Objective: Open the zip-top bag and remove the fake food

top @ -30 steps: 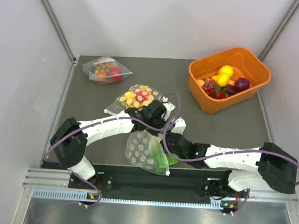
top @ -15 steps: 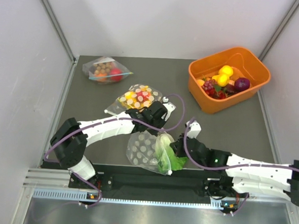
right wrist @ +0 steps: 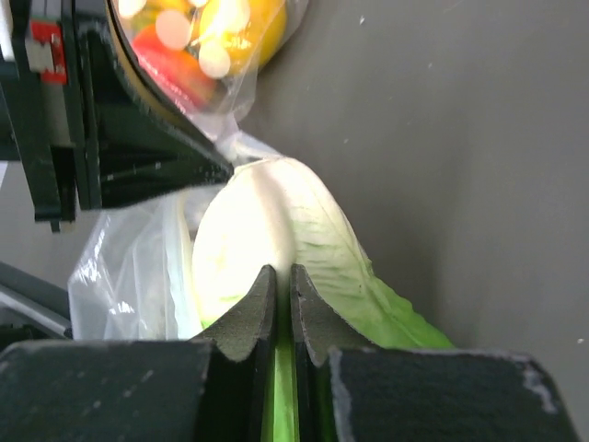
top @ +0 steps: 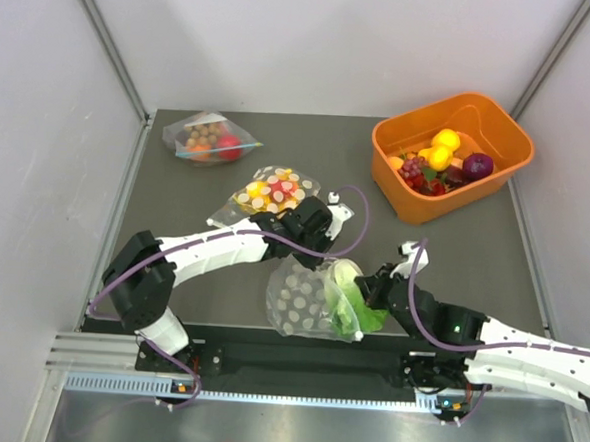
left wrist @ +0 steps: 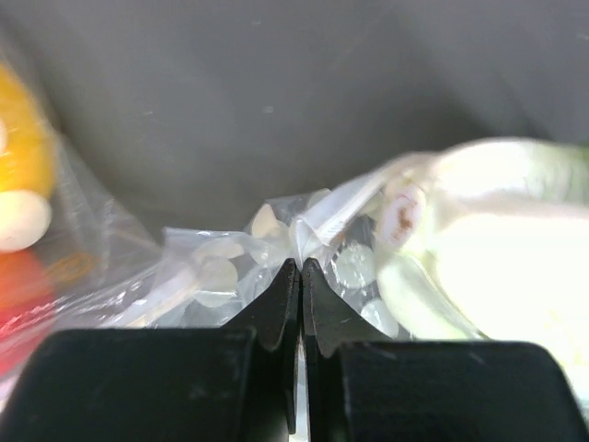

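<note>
The dotted zip-top bag (top: 300, 303) lies near the table's front edge, its mouth facing right. My left gripper (top: 325, 253) is shut on the bag's upper edge; the left wrist view shows its tips (left wrist: 301, 268) pinching the dotted film (left wrist: 216, 272). The green lettuce (top: 348, 300) sticks partly out of the bag's mouth. My right gripper (top: 373, 289) is shut on it, and the right wrist view shows a leaf (right wrist: 276, 216) clamped between the fingers (right wrist: 282, 273). A round purple piece (top: 477, 166) lies in the orange bin.
An orange bin (top: 401, 202) with yellow, red and dark fruit stands at the back right. A second dotted bag (top: 269, 191) with yellow and red pieces lies just behind my left gripper. A plain clear bag (top: 208, 138) sits at the back left.
My right gripper has pulled to the right with the lettuce, drawing it out of the bag's mouth. The bag slid slightly right; my left gripper keeps its hold.
</note>
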Motion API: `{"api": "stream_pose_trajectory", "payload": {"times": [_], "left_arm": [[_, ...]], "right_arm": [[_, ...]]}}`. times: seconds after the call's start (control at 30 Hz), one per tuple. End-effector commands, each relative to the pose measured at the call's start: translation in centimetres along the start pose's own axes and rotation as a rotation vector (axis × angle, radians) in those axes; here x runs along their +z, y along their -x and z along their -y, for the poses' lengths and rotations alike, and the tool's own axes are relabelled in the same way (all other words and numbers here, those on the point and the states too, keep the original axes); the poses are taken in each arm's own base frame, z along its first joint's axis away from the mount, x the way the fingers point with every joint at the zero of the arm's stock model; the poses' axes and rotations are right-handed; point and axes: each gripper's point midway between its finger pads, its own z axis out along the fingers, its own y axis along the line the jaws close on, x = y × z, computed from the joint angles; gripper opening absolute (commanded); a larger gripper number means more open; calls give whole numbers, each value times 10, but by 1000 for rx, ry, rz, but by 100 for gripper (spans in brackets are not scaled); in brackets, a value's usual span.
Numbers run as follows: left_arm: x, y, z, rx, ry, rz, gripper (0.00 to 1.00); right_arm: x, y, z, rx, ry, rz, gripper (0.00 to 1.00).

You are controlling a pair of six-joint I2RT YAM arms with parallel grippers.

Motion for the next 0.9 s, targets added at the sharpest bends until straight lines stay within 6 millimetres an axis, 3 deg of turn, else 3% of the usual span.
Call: {"api": "stream_pose_trajectory", "payload": {"times": [0.0,0.13,0.2,0.37,0.57,0.67,0.87], "left_arm": [[-2,9,14,39,-123,13,0],[-3,5,34,48,-234,-2,0],[1,2,33,42,-231,-20,0],[7,-3,38,26,-257,-50,0],[12,-9,44,25,-278,-73,0],[14,-11,46,30,-281,-78,0],[13,-12,48,36,-284,-81,0]], "right_arm": [[-3,19,14,4,-62,101,0],[-2,35,5,41,-36,170,0],[-2,42,-4,62,-4,192,0],[6,29,-15,-3,21,128,2],[14,9,-23,-84,33,31,47],[18,7,-30,-90,56,28,60],[27,6,-41,-99,73,35,73]]}}
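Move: The right hand's closed fingertips are at the lettuce's upper side, with its middle about 2 cm to the left, 3 cm back and 4 cm below; the clear bag's body lies some 12 cm left, 5 cm back and 9 cm lower. From the left hand, pinching the bag's edge, the lettuce is roughly 7 cm right, 6 cm back and slightly lower, and the pepper bag is around 12 cm left, 16 cm ahead and 6 cm down. The right hand eases about 1 cm up and to its right, then opens its closed fingers wide, letting go of the leaf while it sinks some 3 cm and slides back 3 cm to the left, so that the spread fingers come down astride the lettuce. Meanwhile the left hand keeps its pinch on the bag's edge and draws it about 5 cm back, down and somewhat right beside the stem end, tipping its fingers steeper and turning clockwise, roughly 10 degrees each. ##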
